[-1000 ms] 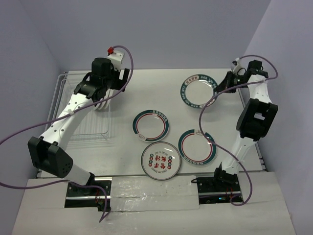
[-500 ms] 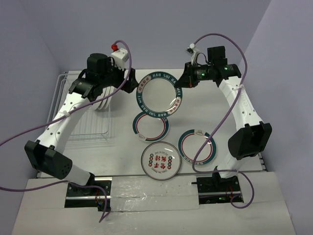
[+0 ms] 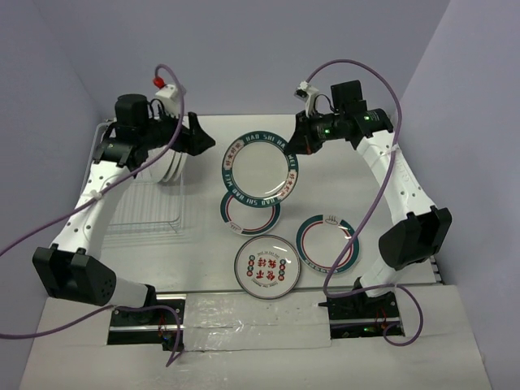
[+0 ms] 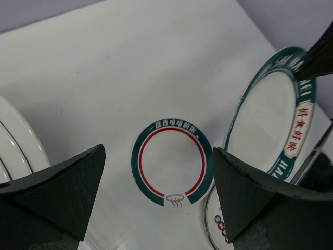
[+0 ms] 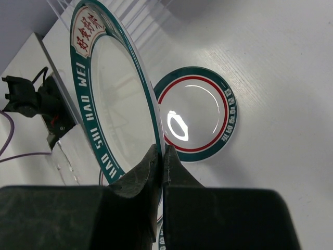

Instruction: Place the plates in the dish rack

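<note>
My right gripper [image 3: 295, 148] [image 5: 163, 154] is shut on the rim of a white plate with a dark green lettered rim [image 3: 260, 166] [image 5: 106, 99], held on edge in the air over the table's middle. My left gripper [image 3: 203, 138] [image 4: 158, 195] is open and empty, just left of that held plate [image 4: 270, 125]. Three plates lie flat: a green and red ringed plate [image 3: 248, 213] [image 4: 171, 161] [image 5: 200, 114], a second ringed plate [image 3: 327, 244], and one with red characters [image 3: 266, 266]. The wire dish rack [image 3: 134, 207] stands at the left with upright plates [image 3: 169, 162] [image 4: 15, 146] in it.
Purple cables [image 3: 366, 69] loop above both arms. Lilac walls close in the table on the left, back and right. The right arm's base [image 3: 361, 305] sits at the near edge.
My right gripper lifted the lettered plate off the far right of the table and carried it left to the middle, on edge. My left gripper rose from the rack and turned toward it.
</note>
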You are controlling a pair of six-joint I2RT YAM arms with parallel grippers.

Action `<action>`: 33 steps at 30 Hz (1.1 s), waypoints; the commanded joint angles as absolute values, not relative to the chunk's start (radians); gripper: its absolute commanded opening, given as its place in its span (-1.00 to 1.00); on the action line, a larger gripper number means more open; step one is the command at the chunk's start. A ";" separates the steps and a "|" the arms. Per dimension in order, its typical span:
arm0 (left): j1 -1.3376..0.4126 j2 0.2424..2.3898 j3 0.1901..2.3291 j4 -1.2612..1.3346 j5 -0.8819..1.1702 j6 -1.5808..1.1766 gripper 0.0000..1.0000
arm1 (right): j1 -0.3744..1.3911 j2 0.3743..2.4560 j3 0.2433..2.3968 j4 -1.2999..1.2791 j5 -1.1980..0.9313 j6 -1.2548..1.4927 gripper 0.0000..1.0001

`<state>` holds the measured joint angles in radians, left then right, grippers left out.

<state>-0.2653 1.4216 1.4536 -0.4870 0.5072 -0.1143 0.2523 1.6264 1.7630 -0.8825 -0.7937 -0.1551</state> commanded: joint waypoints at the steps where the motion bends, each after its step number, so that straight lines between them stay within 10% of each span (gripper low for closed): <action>1: -0.206 1.361 1.491 -0.392 0.805 -0.134 0.86 | 0.261 1.559 1.761 -0.845 -0.801 -0.169 -1.00; 16: -0.304 1.454 1.468 -0.578 0.786 -0.011 0.55 | 0.334 1.543 1.816 -0.808 -0.854 -0.112 -1.00; 22: -0.328 1.454 1.462 -0.583 0.741 -0.020 -0.40 | 0.357 1.542 1.824 -0.776 -0.859 -0.074 -1.00; 23: -0.328 1.451 1.469 -0.586 0.732 -0.024 -0.94 | 0.360 1.545 1.825 -0.770 -0.851 -0.068 -0.98; 24: -0.325 1.447 1.473 -0.587 0.721 -0.040 -1.00 | 0.360 1.546 1.824 -0.767 -0.842 -0.060 -0.65; 25: -0.318 1.428 1.477 -0.577 0.712 -0.075 -1.00 | 0.360 1.548 1.821 -0.764 -0.828 -0.045 0.23; 27: -0.270 1.399 1.489 -0.562 0.671 -0.110 -1.00 | 0.357 1.545 1.798 -0.762 -0.776 -0.038 0.93; 33: -0.112 1.313 1.607 -0.609 0.125 -0.123 -1.00 | 0.290 1.480 1.677 -0.713 -0.727 -0.035 1.00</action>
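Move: The left hand, empty and wide open, has the middle of the green-lettered plate about 16 cm to its right, 7 cm back and 5 cm lower; the right hand still pinches that plate's rim, its middle 9 cm to the right hand's left, 5 cm back and slightly below. The red-ringed plate on the table lies some 10 cm back and 13 cm right of the left hand, 27 cm down; the plates already racked stand level with that hand, roughly 12 cm left, 17 cm below. Back and to the right, about 5 cm each way, the left hand swings in, rising first and then dipping, turning some 20 degrees clockwise, and shuts on the rim of the held plate opposite the right fingers. The right hand eases slightly left, back and up to offer it, then opens wide, and the left hand quickly carries the plate left and forward, back towards the rack, undoing its turn. ##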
